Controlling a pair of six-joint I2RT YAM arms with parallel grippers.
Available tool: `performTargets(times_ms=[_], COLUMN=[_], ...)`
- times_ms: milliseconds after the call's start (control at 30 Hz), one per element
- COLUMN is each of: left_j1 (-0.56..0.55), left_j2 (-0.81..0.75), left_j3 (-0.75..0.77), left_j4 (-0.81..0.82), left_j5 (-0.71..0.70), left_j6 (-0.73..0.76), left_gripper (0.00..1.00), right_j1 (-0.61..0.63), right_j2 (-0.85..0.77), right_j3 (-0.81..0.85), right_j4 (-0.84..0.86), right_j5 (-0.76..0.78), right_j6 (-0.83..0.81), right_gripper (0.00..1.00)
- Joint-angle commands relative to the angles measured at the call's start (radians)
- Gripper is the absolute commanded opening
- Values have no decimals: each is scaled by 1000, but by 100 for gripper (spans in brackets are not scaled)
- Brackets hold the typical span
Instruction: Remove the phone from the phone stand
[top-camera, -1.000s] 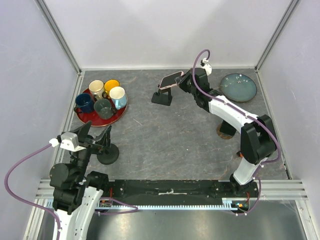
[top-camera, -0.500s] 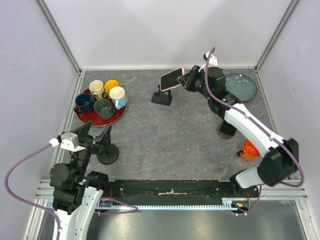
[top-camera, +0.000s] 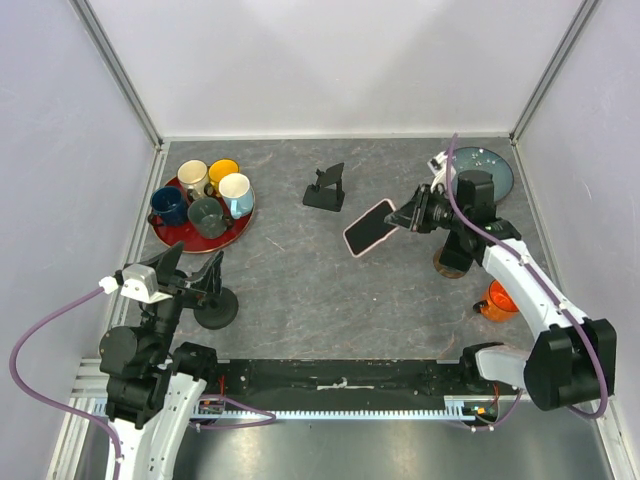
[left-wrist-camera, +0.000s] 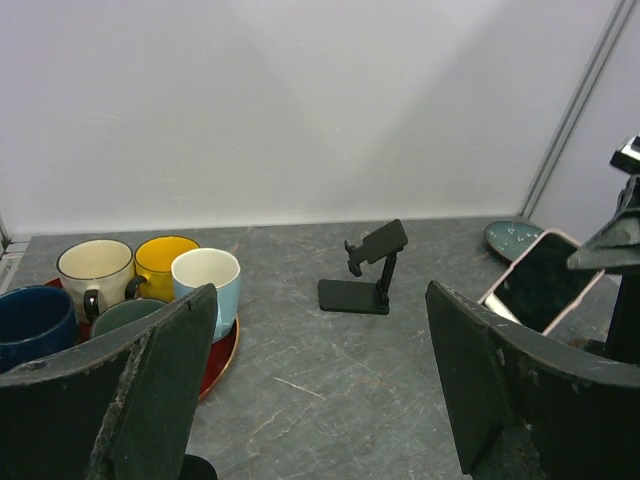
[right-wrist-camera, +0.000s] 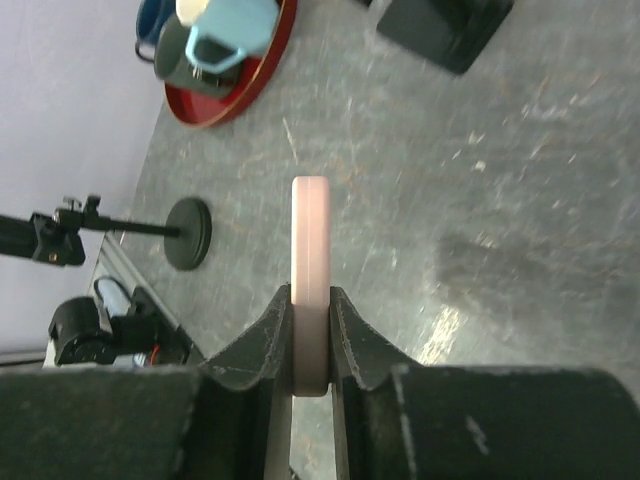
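The phone (top-camera: 369, 227), pink-cased with a dark screen, hangs above the table's middle right, off the stand. My right gripper (top-camera: 408, 220) is shut on its right end; in the right wrist view the phone (right-wrist-camera: 310, 255) shows edge-on between the fingertips, with the right gripper (right-wrist-camera: 311, 318) clamped on it. The black phone stand (top-camera: 326, 190) sits bare at the back centre, also visible as the stand (left-wrist-camera: 368, 270) in the left wrist view, where the phone (left-wrist-camera: 540, 282) appears at the right. My left gripper (top-camera: 190, 272) stands open near the front left with nothing between its fingers.
A red tray (top-camera: 236, 229) with several mugs sits at the back left. A dark blue plate (top-camera: 494, 165) lies at the back right. An orange cup (top-camera: 497, 301) stands by the right arm. A black round-based stand (top-camera: 216, 309) is by my left gripper.
My right gripper lifted the phone off the stand and carried it toward the front right. The stand is now bare. The left arm has not moved.
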Motion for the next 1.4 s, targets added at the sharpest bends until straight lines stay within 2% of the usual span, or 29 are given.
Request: performTargets(times_ms=[0,200,400,567,867,1133,1200,1233,1367], left_j1=[-4,-4,-3,-3,-3,-3,-4,-3,-3], left_j2=[-83,-77,-72,-72,-77,-83,-83,-83,-85], left_j3=[-6,-6,-6,-6,-6,-6,-6,-8,-8], left_j4=[26,28,29,29,31,31,31,29,31], left_j5=[20,27,30,32,35,38,39,41,41], left_j6=[35,37,40,41,41,43,43,43,43], left_gripper=[91,91,91,91,91,91,91,91,91], right_j1=[18,23,122,141,138,67,58,53,40], right_j2=[-9,88,209,307,471,663,689,715,764], right_j3=[-18,-4,28,80,265,451,504,520,571], right_j4=[26,-60,-94,-105,-134,-359,-422,-476,-524], right_j5=[-121,-105,-93,-107,-188,-243,-240,-234,-203], right_j6=[-10,-97,-172,-237,-364,-571,-643,-660,-689], right_gripper=[0,0,0,0,0,0,3,9,16])
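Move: The phone is already off its stand, one end pinched in my right hand. The open table spot I take it to lies about 17 cm below that hand, 9 cm to its left and barely 2 cm ahead. The emptied phone stand is some 13 cm ahead, 17 cm left; a black phone on a round coaster sits about 19 cm right and 4 cm back. From my left hand the spot is roughly 17 cm ahead, 36 cm right, 28 cm down. Keeping my pinch on the phone's end, I sink my right hand about 12 cm towards the bare table in front of the stand, easing back and left as it drops. Then, staying low, I swing it some 9 cm forward, turning it nearly 30 degrees counter-clockwise overall and leaving the fingers pointing a little more steeply down. ##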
